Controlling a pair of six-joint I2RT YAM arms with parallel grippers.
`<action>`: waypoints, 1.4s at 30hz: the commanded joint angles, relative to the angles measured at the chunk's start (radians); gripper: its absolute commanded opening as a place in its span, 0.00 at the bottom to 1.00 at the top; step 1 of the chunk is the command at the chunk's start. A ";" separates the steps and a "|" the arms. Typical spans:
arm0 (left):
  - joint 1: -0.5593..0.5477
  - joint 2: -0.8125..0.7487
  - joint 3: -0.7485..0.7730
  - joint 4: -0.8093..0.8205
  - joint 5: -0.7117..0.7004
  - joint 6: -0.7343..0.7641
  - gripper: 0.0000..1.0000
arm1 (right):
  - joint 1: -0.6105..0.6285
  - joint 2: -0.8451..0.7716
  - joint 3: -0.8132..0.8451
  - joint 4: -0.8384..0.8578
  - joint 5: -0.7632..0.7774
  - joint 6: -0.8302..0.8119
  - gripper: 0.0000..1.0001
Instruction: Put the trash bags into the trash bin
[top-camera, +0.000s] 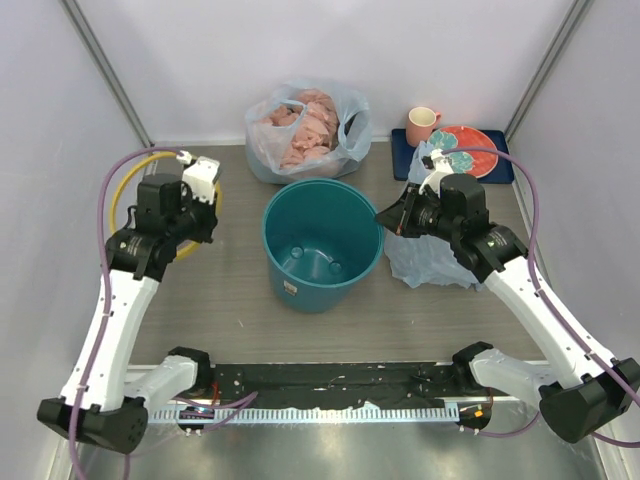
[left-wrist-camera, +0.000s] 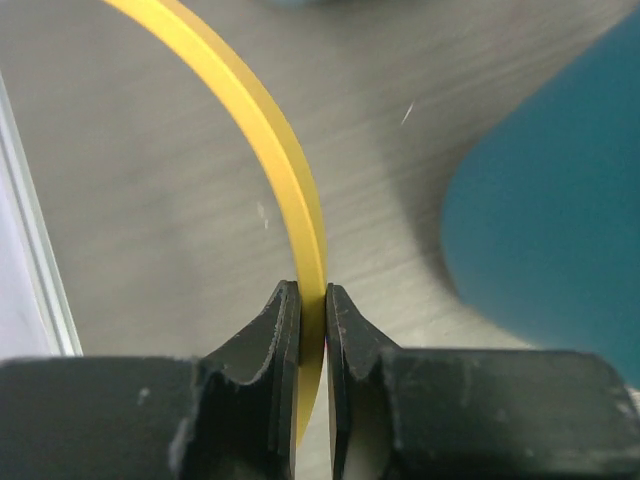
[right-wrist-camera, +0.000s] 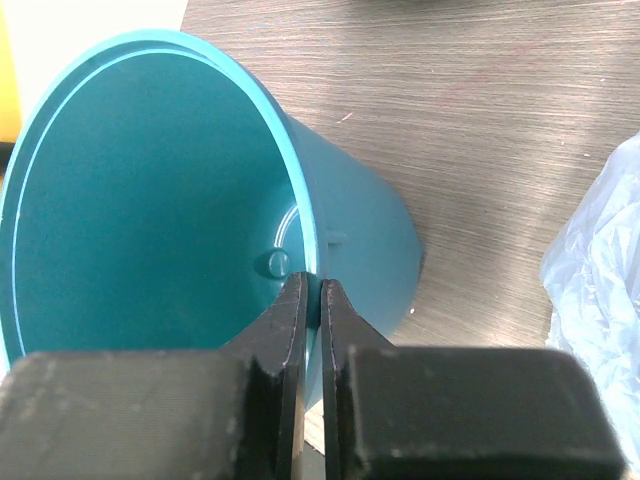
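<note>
The teal trash bin (top-camera: 322, 245) stands upright in the middle of the table with nothing inside it. Its yellow rim ring (top-camera: 118, 188) is off the bin and is held up in the air to the left. My left gripper (top-camera: 207, 222) is shut on the ring (left-wrist-camera: 290, 170), pinching its band between the jaws (left-wrist-camera: 312, 312). My right gripper (top-camera: 383, 216) is shut on the bin's right rim (right-wrist-camera: 313, 292), with one jaw inside the wall and one outside. The light-blue trash bag (top-camera: 432, 258) lies crumpled on the table under my right arm, right of the bin (right-wrist-camera: 150, 200). It also shows in the right wrist view (right-wrist-camera: 600, 280).
A clear bag of pink lumps (top-camera: 305, 128) sits behind the bin. A pink mug (top-camera: 422, 124) and a patterned plate (top-camera: 468, 150) on a blue mat (top-camera: 400, 140) stand at the back right. White walls enclose the table on three sides.
</note>
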 joint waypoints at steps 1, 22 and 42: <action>0.168 -0.005 -0.129 0.032 0.139 -0.031 0.00 | 0.003 -0.004 0.056 0.022 -0.020 -0.014 0.01; 0.377 0.347 -0.409 0.229 0.376 -0.019 0.18 | 0.012 0.045 0.210 -0.024 -0.013 -0.051 0.29; 0.377 0.117 -0.309 0.118 0.425 0.033 0.82 | -0.152 0.229 0.646 -0.469 0.419 -0.393 0.87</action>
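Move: Just left of the bin, the bare table where the left hand's pinched part of the yellow ring will be set lies about 24 cm below that hand and 5 cm left, level fore and aft. From the left hand, the trash bin is about 22 cm right, the pink-filled bag 28 cm ahead and 16 cm right. The right hand still pinches the bin's rim, the bin's middle 10 cm to its left and 4 cm back; the empty blue bag is roughly 8 cm ahead, 15 cm right and 18 cm below. Straight down, for the most part, goes the left hand with the yellow ring, some 23 cm beside the bin and slightly left, tipping its fingers about 35 degrees downward; it opens near the table and backs up about 8 cm. The right hand keeps hold of the bin's rim, creeps up slightly, then opens, lifts clear and swings right and a little forward, high over the blue bag's near-left side. ##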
